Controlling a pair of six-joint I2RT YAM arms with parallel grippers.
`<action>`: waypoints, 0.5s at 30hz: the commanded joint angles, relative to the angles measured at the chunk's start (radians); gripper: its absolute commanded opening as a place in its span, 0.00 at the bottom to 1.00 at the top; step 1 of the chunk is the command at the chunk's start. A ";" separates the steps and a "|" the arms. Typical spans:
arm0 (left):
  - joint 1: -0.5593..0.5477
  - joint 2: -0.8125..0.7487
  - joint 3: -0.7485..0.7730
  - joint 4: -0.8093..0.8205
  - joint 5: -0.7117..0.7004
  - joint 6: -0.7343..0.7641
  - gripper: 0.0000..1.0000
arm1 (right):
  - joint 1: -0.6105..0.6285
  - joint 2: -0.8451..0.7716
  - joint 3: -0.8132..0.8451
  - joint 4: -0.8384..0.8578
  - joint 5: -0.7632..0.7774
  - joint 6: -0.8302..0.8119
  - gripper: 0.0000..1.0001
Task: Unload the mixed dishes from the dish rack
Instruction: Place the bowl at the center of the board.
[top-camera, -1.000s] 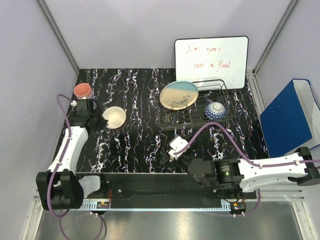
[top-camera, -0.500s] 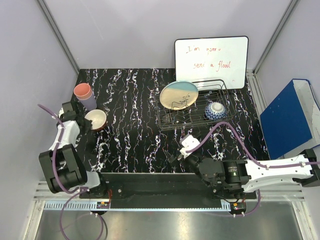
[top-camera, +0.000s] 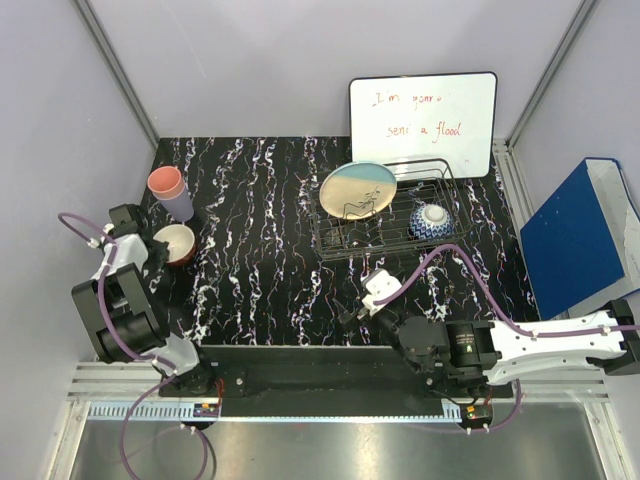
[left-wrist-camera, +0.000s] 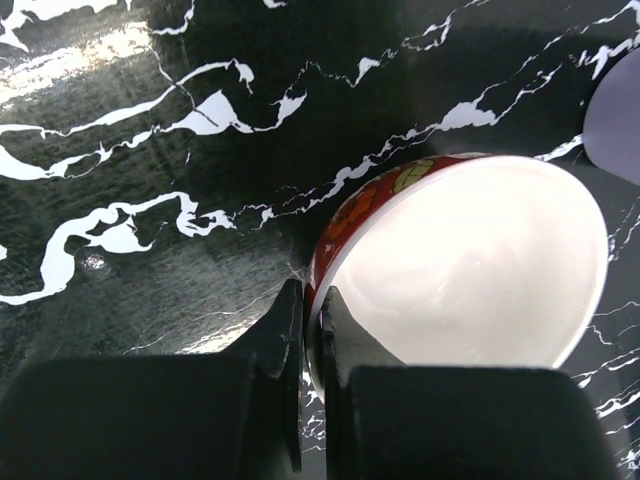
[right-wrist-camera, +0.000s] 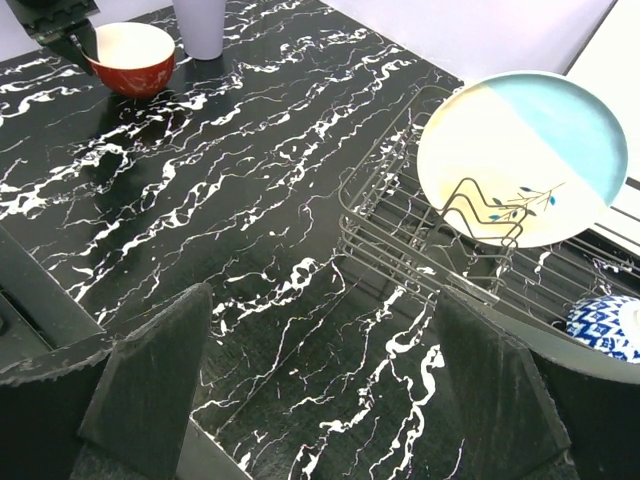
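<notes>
The red bowl with a cream inside is low at the table's left edge, and my left gripper is shut on its rim. In the left wrist view the jaws pinch the red bowl wall, one finger inside and one outside. The salmon-pink cup sits stacked on the lavender cup just behind it. In the black wire dish rack the large light-blue-and-cream plate stands upright, and the blue-and-white bowl sits to its right. My right gripper hangs open in front of the rack, holding nothing.
A white board with red writing leans behind the rack. A blue box stands off the table to the right. Grey walls close in the left, back and right sides.
My left arm has carried the red bowl leftward and nearer, to a spot by the stacked cups. My right gripper has shifted slightly right, toward the rack, still open.
</notes>
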 joint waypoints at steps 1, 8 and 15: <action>0.004 0.000 0.066 0.067 -0.021 -0.021 0.00 | -0.015 -0.013 -0.009 0.045 0.021 0.009 1.00; 0.005 -0.023 0.085 0.040 -0.017 -0.021 0.41 | -0.028 0.004 -0.015 0.052 0.006 0.014 1.00; 0.004 -0.127 0.121 -0.017 0.000 -0.051 0.77 | -0.053 0.028 -0.004 0.063 -0.045 -0.001 1.00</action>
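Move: The left fingers are shut on the bowl's rim at its near-left side, so the bowl's middle lies about 4 cm ahead, 4 cm to the right and 2 cm below that hand. The stacked cups stand roughly 10 cm beyond the bowl, about 5 cm to the hand's right, their middle some 3 cm above it. From the right hand the bowl is far off, some 19 cm ahead, 48 cm left and 23 cm down. Hold the left gripper still at the bowl's rim for a moment, then open the fingers from nearly shut to about three quarters, so the rim comes free from between them. As they spread, raise the hand about 3 cm away from the board, easing some 1.5 cm forward, with the fingertips tipping about 5 degrees forward. ##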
